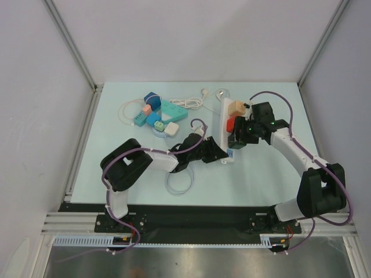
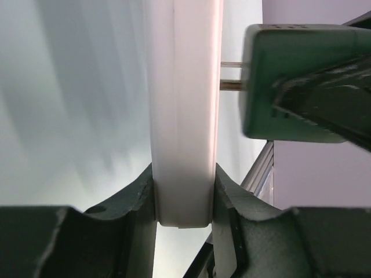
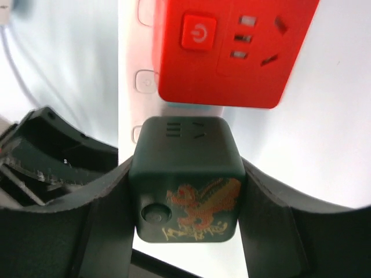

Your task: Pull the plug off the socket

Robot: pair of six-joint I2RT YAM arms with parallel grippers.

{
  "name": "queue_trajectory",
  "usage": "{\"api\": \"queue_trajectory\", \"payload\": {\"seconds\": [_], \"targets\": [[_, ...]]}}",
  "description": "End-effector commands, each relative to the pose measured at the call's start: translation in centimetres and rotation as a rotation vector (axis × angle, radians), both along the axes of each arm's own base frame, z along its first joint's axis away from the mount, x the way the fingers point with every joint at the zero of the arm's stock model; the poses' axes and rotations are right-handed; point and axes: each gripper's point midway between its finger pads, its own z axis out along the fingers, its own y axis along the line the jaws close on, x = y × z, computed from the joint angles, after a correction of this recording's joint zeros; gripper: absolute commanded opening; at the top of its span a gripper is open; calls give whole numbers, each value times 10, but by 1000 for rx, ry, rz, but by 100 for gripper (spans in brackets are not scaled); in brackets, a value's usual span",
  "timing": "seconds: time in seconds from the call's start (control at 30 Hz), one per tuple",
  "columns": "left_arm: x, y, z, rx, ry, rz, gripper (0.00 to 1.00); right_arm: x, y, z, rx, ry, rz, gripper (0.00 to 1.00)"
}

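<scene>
A white power strip, the socket (image 1: 225, 116), lies lengthwise at the table's middle right. My left gripper (image 1: 222, 155) is shut on its near end; in the left wrist view the fingers (image 2: 142, 197) clamp both sides of the strip (image 2: 182, 116). My right gripper (image 1: 239, 139) is shut on a dark green cube plug (image 3: 185, 179) with an orange dragon print. The plug (image 2: 301, 81) stands off the strip's face, and its bare metal prongs (image 2: 232, 75) bridge the gap to it.
A red cube adapter (image 3: 232, 46) and a beige one (image 1: 235, 108) sit in the strip beyond the green plug. A teal strip with several cube adapters and white cables (image 1: 156, 113) lies at the back left. A clear cable loop (image 1: 179, 182) lies near the left arm.
</scene>
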Motion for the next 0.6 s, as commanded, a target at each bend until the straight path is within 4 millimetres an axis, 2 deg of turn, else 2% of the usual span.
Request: {"api": "queue_trajectory", "payload": {"seconds": [0.0,0.03,0.1,0.17,0.3,0.37,0.4,0.57], "targets": [[17,29,-25,108,-20,75,0,0,-43,30,-35,-105,77,0],[16,27,-22,96,-26,67,0,-1,-52,29,-13,-88,60,0],[17,26,-22,90,-25,68,0,-5,-52,32,24,-90,65,0],[16,26,-19,83,-31,67,0,-3,-62,34,32,-106,30,0],[15,28,-17,83,-42,64,0,-3,-78,39,-11,-132,-1,0],[13,29,-17,84,-45,56,0,-2,-106,39,-64,-148,-24,0],[12,29,-16,84,-55,48,0,-3,-113,40,-89,-163,-13,0],[9,29,-14,77,-78,22,0,-17,-165,23,-261,-162,104,0]]}}
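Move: The right fingers already grip the green plug, its prongs still reaching to the white socket strip, whose middle lies about 4 cm ahead, 4 cm left and 3 cm below this hand. The red block is some 6 cm ahead and 2 cm left, the wooden block about 12 cm straight ahead, both slightly lower. From the left hand, which holds the strip's near end, the green plug is roughly 6 cm ahead, 4 cm right and 3 cm higher. With the left still gripping the strip and dipping leftward, the right pulls the green plug some 14 cm right. ##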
